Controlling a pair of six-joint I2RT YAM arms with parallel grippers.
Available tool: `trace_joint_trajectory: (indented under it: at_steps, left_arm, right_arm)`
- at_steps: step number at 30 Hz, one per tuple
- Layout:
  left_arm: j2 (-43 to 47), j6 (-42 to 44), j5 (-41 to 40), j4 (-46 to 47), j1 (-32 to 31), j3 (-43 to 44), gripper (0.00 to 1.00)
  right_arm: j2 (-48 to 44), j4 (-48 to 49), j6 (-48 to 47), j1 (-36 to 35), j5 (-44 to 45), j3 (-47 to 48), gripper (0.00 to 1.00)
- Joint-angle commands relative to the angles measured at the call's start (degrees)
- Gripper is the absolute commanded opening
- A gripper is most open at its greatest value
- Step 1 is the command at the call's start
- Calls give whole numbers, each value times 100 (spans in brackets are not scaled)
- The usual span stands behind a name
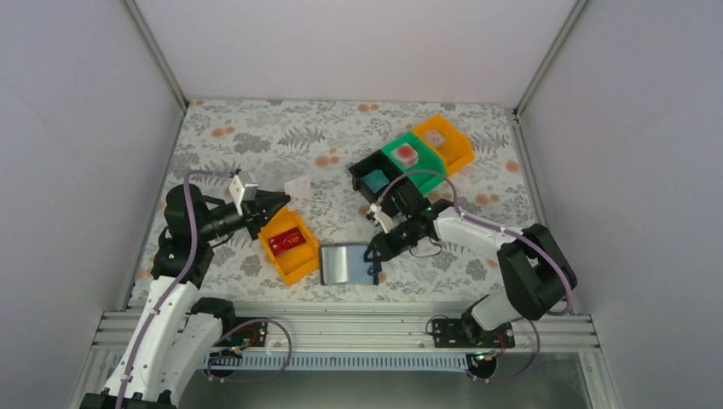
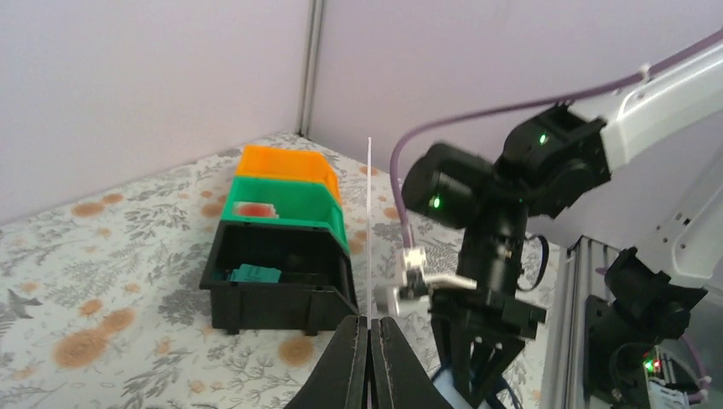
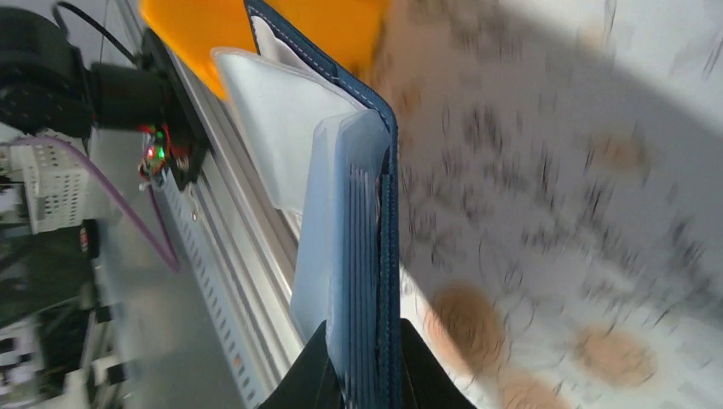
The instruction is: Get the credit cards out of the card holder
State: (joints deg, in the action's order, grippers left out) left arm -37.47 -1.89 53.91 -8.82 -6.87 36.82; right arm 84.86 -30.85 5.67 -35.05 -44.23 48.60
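The dark navy card holder (image 1: 344, 262) is held open above the table near the front edge, pale sleeves up. My right gripper (image 1: 375, 255) is shut on its right side. In the right wrist view the holder (image 3: 385, 179) and its stacked blue sleeves are pinched edge-on in that gripper (image 3: 365, 341). My left gripper (image 1: 277, 203) is shut on a pinkish-white credit card (image 1: 299, 187), held above the table. The left wrist view shows that card (image 2: 369, 230) edge-on as a thin line rising from the closed gripper (image 2: 370, 322). A red credit card (image 1: 286, 242) lies in the near orange bin (image 1: 296, 262).
At the back right stand a black bin (image 1: 365, 169) holding a teal card (image 1: 373, 181), a green bin (image 1: 426, 166) holding a reddish card (image 1: 407, 154), and an orange bin (image 1: 459, 149) holding a pale card (image 1: 436, 136). The right arm (image 2: 494, 256) stands close in front of my left gripper.
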Motion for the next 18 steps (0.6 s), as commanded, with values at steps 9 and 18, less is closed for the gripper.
trace_joint_trajectory:
  at_steps: [9,18]
  left_arm:
    - [336,-680,162,797,15,-170,2]
    - [493,-1406,496,2401,106,280,2]
  right_arm:
    - [612,201,454,199,-126,-394,36]
    - [-1271,-319,228,136,1090,1880,99]
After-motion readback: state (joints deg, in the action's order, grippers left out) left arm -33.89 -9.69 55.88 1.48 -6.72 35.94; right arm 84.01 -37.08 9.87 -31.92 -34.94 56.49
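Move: The right hand still holds one edge of the open card holder, over bare table; the spot where it will lie is about 6 cm left, 4 cm back and some 9 cm down. The orange box's middle is about 24 cm left and 5 cm ahead, the black bin 22 cm ahead and 1 cm right. From the raised left hand, that spot lies roughly 19 cm right, 7 cm back and 29 cm below. The right hand lets go of the card holder's edge low over the table: it sinks some 5 cm, drawing back about 3 cm and tipping its fingers some 10 degrees, then opens wide and swings up and forward by about 7 cm each, towards the black bin. The left hand, still pinching the white card, rises about 4 cm and eases slightly back. ##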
